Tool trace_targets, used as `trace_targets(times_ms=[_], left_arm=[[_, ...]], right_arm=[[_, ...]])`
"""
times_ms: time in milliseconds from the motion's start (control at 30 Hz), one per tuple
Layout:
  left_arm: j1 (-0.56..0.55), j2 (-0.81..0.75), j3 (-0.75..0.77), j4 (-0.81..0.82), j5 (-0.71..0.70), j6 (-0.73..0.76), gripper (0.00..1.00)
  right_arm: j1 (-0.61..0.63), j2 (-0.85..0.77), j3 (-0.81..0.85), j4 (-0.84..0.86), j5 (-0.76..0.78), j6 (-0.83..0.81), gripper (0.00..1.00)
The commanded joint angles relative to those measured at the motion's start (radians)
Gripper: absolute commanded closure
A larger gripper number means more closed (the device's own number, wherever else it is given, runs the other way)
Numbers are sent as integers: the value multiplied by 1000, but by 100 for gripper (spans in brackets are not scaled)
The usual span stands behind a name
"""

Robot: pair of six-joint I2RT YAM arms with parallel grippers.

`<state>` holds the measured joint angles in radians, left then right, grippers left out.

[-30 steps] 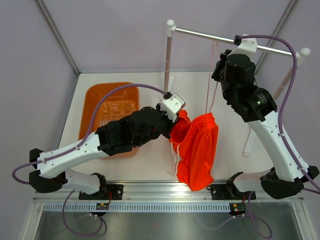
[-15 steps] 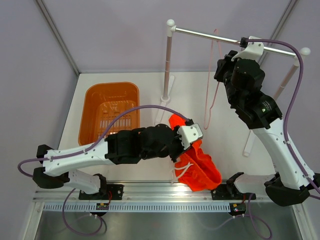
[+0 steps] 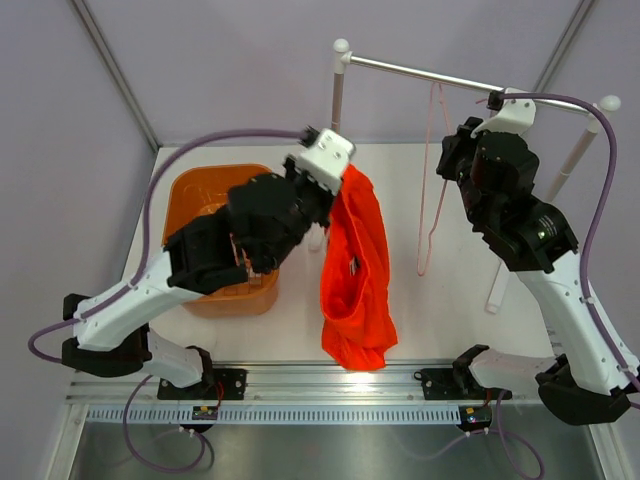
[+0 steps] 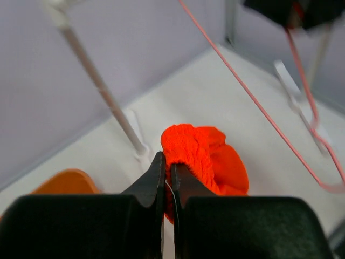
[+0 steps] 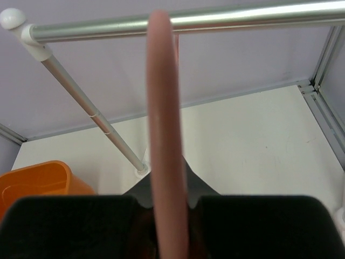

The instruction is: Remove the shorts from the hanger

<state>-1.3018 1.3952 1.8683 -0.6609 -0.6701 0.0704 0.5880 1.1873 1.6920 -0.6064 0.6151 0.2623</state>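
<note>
The orange-red shorts (image 3: 355,270) hang free in a long fold from my left gripper (image 3: 335,175), which is shut on their waistband, high beside the rail's left post. In the left wrist view the bunched waistband (image 4: 207,159) sits between the closed fingers of that gripper (image 4: 167,162). The pale pink hanger (image 3: 432,190) hangs bare from the silver rail (image 3: 420,72), apart from the shorts. My right gripper (image 3: 458,150) is shut on the hanger's upper wire, seen close up in the right wrist view (image 5: 164,135). The hanger also shows in the left wrist view (image 4: 253,102).
An orange plastic basket (image 3: 200,200) stands at the left, partly under my left arm; its corner shows in the right wrist view (image 5: 38,181). The rail's white posts (image 3: 335,120) stand at back middle and right. The table's front edge has a metal track (image 3: 330,385).
My left gripper has swung the shorts from low near the front edge up and back-left, toward the basket. The shorts now hang long and clear of the hanger. The right arm barely moved.
</note>
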Motion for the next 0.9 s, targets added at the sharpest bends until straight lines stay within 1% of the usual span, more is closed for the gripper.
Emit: trace_targets(times_ms=[0,33,100,133,167,233,300,333,400,433,600,633,767,867], left_arm=[[51,-12,187,258,-267,230,100],[59,-12,209,425,-293,373,100],[67,-28,180,634,-321,544,100],[76,-50,140,863,-316,703,100],[87,-56,135,956,-310,767,100],[123,-61,159,1059,-273,821,100],[205,-62,216,1048,-228,798,100],[255,-65,224,1038,-217,781,100],[304,-71,216,1041,-204,767,100],[347,-76,209,1035,-201,740,100],[443,-101,167,1028,-184,671,100],[476,-101,164,1032,-181,658,100],[526,-108,151,1035,-183,649,100],[542,-143,71,1029,-171,612,100]], right_arm=[[-2,-55,-26,-24,-5,29,100],[-2,-60,-32,-36,-8,32,100],[-2,-72,-49,-43,-17,32,100],[-2,-74,-54,-46,-20,32,100],[-2,-77,-58,-47,-23,32,100],[-2,-75,-63,-55,-28,28,100],[-2,-71,-60,-61,-35,25,100],[-2,-68,-58,-64,-40,25,100],[-2,-68,-57,-62,-41,22,100],[-2,-68,-58,-56,-43,18,100],[-2,-48,-40,-65,-60,18,100],[-4,-45,-38,-70,-63,17,100],[-2,-43,-49,-70,-67,17,100],[-2,-37,-55,-69,-75,18,100]])
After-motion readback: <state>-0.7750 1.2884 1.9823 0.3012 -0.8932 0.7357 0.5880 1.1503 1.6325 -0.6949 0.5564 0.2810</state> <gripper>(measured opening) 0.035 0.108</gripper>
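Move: The shorts are already off the hanger, gripped in the left fingers. The orange basket lies about 25 cm to that hand's left, some 11 cm ahead and 40 cm down. From the same hand, the rack's left post stands about 22 cm ahead, in line sideways and 22 cm lower at mid-height, and the bare hanger is some 12 cm ahead, 18 cm right and 7 cm lower. From the right hand, the basket is level ahead, roughly 40 cm left and 41 cm down. The shorts, still pinched, are whisked up by the left arm, steeply at first, then in a fast sweep left away from the hanger, about 28 cm left and 23 cm up, easing out high over the basket. The wrist swings counter-clockwise and tips its fingers upward some 40 degrees. The right hand keeps the hanger and sinks slightly. ##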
